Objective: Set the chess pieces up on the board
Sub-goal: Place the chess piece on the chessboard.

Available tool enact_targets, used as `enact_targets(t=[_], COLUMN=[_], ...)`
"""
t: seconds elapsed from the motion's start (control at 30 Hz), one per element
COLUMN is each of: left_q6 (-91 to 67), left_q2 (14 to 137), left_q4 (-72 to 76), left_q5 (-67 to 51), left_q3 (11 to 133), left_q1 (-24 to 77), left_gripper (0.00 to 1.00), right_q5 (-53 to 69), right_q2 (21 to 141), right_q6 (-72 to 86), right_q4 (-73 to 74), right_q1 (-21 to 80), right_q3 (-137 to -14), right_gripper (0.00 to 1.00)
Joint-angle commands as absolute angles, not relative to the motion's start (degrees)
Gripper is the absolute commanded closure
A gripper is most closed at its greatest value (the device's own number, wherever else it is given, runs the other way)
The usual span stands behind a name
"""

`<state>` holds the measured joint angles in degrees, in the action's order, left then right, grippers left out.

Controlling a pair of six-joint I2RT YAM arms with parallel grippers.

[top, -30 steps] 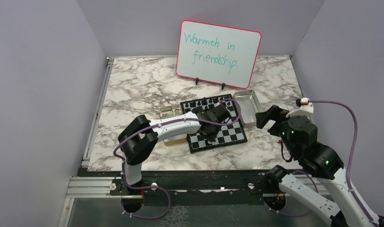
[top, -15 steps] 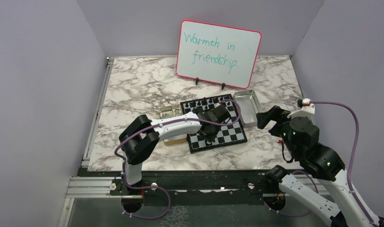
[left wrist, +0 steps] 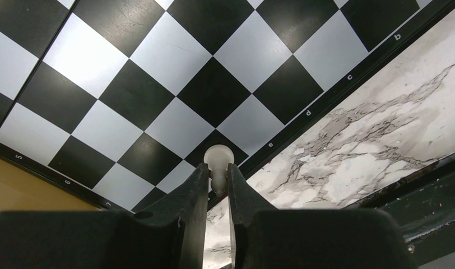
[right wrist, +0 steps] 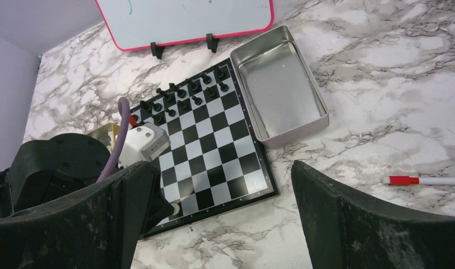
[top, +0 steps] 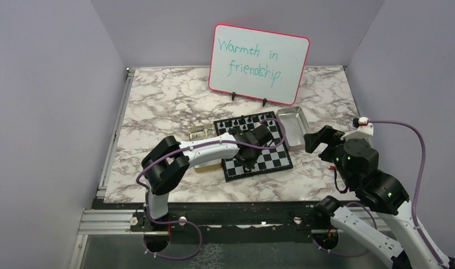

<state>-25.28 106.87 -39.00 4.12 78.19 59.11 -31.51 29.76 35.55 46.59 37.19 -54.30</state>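
Note:
The black-and-white board (top: 270, 159) lies mid-table. Black chess pieces (right wrist: 183, 95) line its far rows (top: 245, 121). A cream pawn (left wrist: 218, 157) stands on a black square at the board's (left wrist: 175, 84) near edge; the right wrist view shows it too (right wrist: 173, 209). My left gripper (left wrist: 217, 167) points down over it (top: 247, 164), with the jaws a hair's width off the pawn's neck on either side. My right gripper (right wrist: 224, 168) hovers wide open and empty to the right of the board (top: 317, 140).
A silver metal tray (right wrist: 320, 112) sits empty at the board's right edge. A tan box (top: 198, 134) lies left of the board under my left arm. A pink-framed whiteboard (top: 259, 56) stands behind. A red-capped pen (right wrist: 421, 180) lies on the marble to the right.
The right arm has stayed in place. The left arm stays over the board's near edge.

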Motion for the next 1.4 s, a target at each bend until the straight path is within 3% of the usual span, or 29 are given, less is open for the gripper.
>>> enact_targets(t=[0.0, 0.3, 0.43, 0.57, 0.97, 1.37], left_q6=[-24.4, -24.3, -24.2, -23.9, -24.9, -25.9], left_q2=[107.7, 107.6, 107.5, 107.2, 103.4, 95.6], left_q4=[-40.1, -40.6, -40.9, -40.8, -40.9, -40.8], left_q5=[5.4, 5.1, 5.2, 4.5, 5.9, 9.9], left_q3=[78.6, 78.8, 78.7, 78.9, 81.1, 83.3], left_q1=[59.6, 59.6, 59.6, 59.6, 59.6, 57.1], left_gripper=[0.79, 0.82, 0.71, 0.66, 0.57, 0.57], right_q5=[-32.8, -32.6, -32.5, -32.1, -31.1, -28.9], right_q2=[29.1, 29.6, 29.4, 29.4, 29.5, 28.9], right_q6=[35.8, 35.9, 36.0, 36.1, 36.6, 37.9], right_q4=[47.4, 47.6, 47.5, 47.4, 48.0, 48.0], right_q1=[37.6, 37.6, 37.6, 37.7, 37.6, 37.7], right_q3=[-55.6, -55.5, -55.3, -55.2, -54.7, -53.3], right_gripper=[0.01, 0.01, 0.01, 0.01, 0.01, 0.01])
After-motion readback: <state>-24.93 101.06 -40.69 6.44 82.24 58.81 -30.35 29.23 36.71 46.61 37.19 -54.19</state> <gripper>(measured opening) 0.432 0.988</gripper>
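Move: Between the left fingertips, its middle about 1 cm below the hand point, stands the white chess piece, on the third square from the left in the chessboard's nearest row. The nearest black pieces are some 20 cm straight ahead of it. The box of white pieces lies about 10 cm ahead and 18 cm left of it, the metal tray 19 cm ahead and 20 cm right. From the right hand, the white piece is level fore and aft, roughly 24 cm left and 24 cm lower. Spreading its fingers while staying almost in place at the board, the left hand lets go of the white chess piece, from a narrow gap to a bit under half open. Then it rises about 6 cm off the piece, quickening, with a slight drift forward, the fingertips tipping forward and right by some 10 degrees. ##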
